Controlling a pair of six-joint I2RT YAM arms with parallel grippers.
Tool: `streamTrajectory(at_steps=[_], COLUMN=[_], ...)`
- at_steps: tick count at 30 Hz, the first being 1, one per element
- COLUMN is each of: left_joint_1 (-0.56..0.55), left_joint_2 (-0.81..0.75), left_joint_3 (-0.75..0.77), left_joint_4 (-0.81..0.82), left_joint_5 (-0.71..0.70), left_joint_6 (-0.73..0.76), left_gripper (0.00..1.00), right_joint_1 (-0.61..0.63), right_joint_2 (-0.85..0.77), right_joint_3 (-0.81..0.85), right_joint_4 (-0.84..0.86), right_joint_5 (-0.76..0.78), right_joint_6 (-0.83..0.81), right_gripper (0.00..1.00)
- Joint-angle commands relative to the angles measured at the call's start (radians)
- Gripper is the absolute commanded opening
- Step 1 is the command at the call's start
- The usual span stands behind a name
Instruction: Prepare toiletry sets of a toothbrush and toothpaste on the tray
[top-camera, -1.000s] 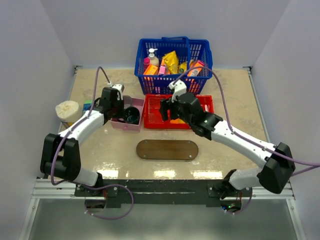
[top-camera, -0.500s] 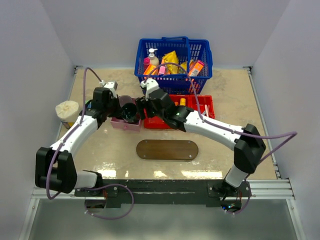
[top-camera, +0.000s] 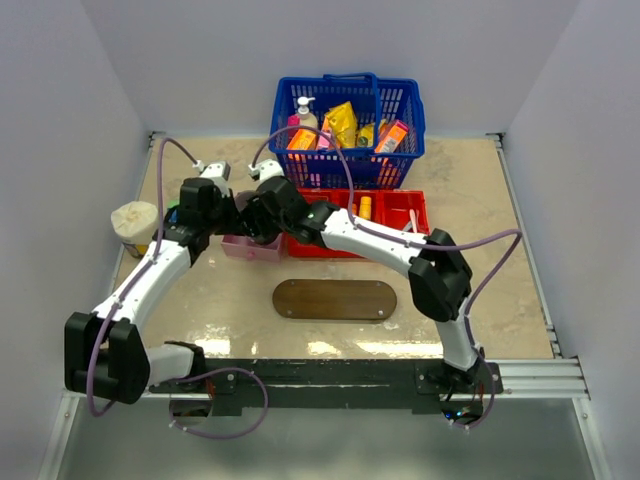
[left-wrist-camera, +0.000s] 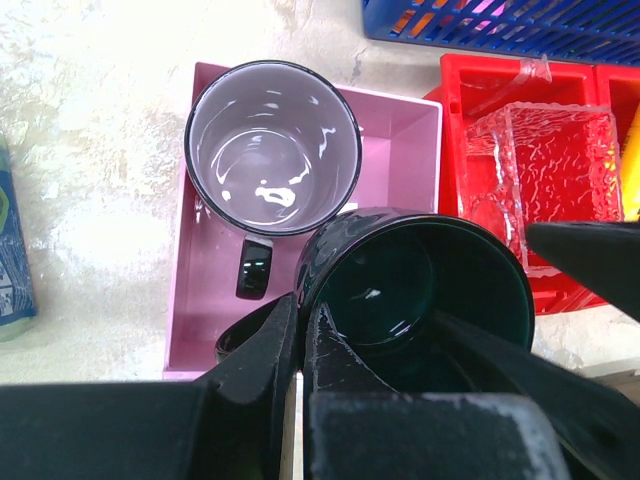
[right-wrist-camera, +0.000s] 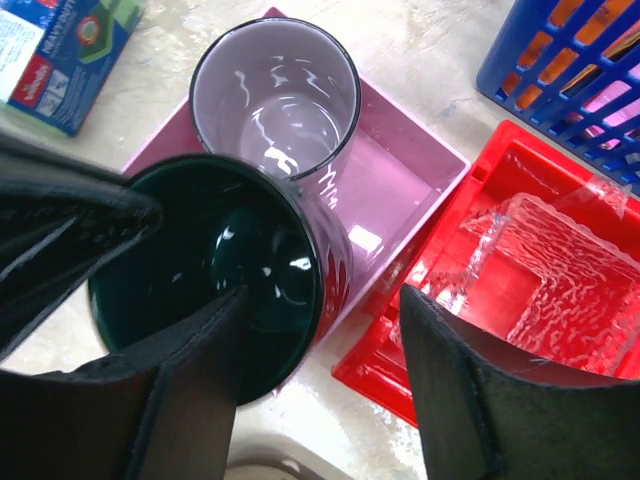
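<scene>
The dark wooden tray (top-camera: 335, 299) lies bare at the front centre. An orange toothpaste (top-camera: 365, 207) tube sits in the red bin (top-camera: 395, 200), and a thin pale toothbrush (top-camera: 410, 217) shows in its right compartment. Both grippers meet over the pink box (top-camera: 240, 250). My left gripper (left-wrist-camera: 303, 310) is shut on the rim of a dark green mug (left-wrist-camera: 420, 290). My right gripper (right-wrist-camera: 320, 300) is open and straddles the same dark green mug (right-wrist-camera: 200, 270), one finger inside, the other outside over the red bin (right-wrist-camera: 440, 300).
A second mug with a pale inside (left-wrist-camera: 272, 145) stands upright in the pink box (left-wrist-camera: 400, 110). A clear plastic holder (left-wrist-camera: 550, 170) fills the red bin's left compartment. The blue basket (top-camera: 345, 150) of goods stands behind. A paper roll (top-camera: 133, 222) and blue packet (right-wrist-camera: 60, 50) lie left.
My right arm has swung left from the red bin to the pink box and its jaws have narrowed around the dark mug's wall. The left gripper has kept its hold, shifting slightly left.
</scene>
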Motion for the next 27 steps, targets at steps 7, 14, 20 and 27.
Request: streamTrajectory(at_steps=[7, 14, 20, 27], left_joint_1=[0.008, 0.008, 0.008, 0.008], left_joint_2=[-0.063, -0.097, -0.128, -0.142], left_joint_3=[-0.006, -0.029, -0.052, -0.055], left_joint_4=[0.121, 0.156, 0.204, 0.216], left_joint_5=[0.017, 0.045, 0.102, 0.159], left_joint_6=[-0.016, -0.007, 0.005, 0.031], left_gripper=[0.00, 0.00, 0.00, 0.00], right_joint_1=[0.003, 0.001, 0.000, -0.008], right_joint_2=[0.086, 0.141, 0.157, 0.137], right_joint_3=[0.164, 0.232, 0.250, 0.249], right_joint_4=[-0.079, -0.122, -0.127, -0.092], right_joint_5=[0.083, 0.090, 0.104, 0.063], right_joint_6=[0.026, 0.044, 0.049, 0.053], right_gripper=[0.56, 0.37, 0.16, 0.00])
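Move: The dark green mug's middle lies about 4 cm left of the right hand and 5 cm below it, level fore and aft; it hangs from the left hand, its middle some 4 cm to that hand's right and 3 cm lower. From the right hand, the grey mug in the pink box stands about 7 cm ahead, 8 cm left and 9 cm below, the red organiser's middle some 18 cm right and 2 cm ahead, and the wooden tray about 15 cm back and 15 cm right, both some 12 cm down. The right hand eases about 2 cm forward and 2 cm down, drifting a centimetre left, with one finger inside the dark green mug and the other outside, then shuts from about two-thirds open to pinch the wall on the mug's right side. The left hand keeps its pinch on the opposite wall throughout, drawing back slightly, then rising about 1.5 cm and tipping its fingers up some 5 degrees late on, as the right grip closes. ##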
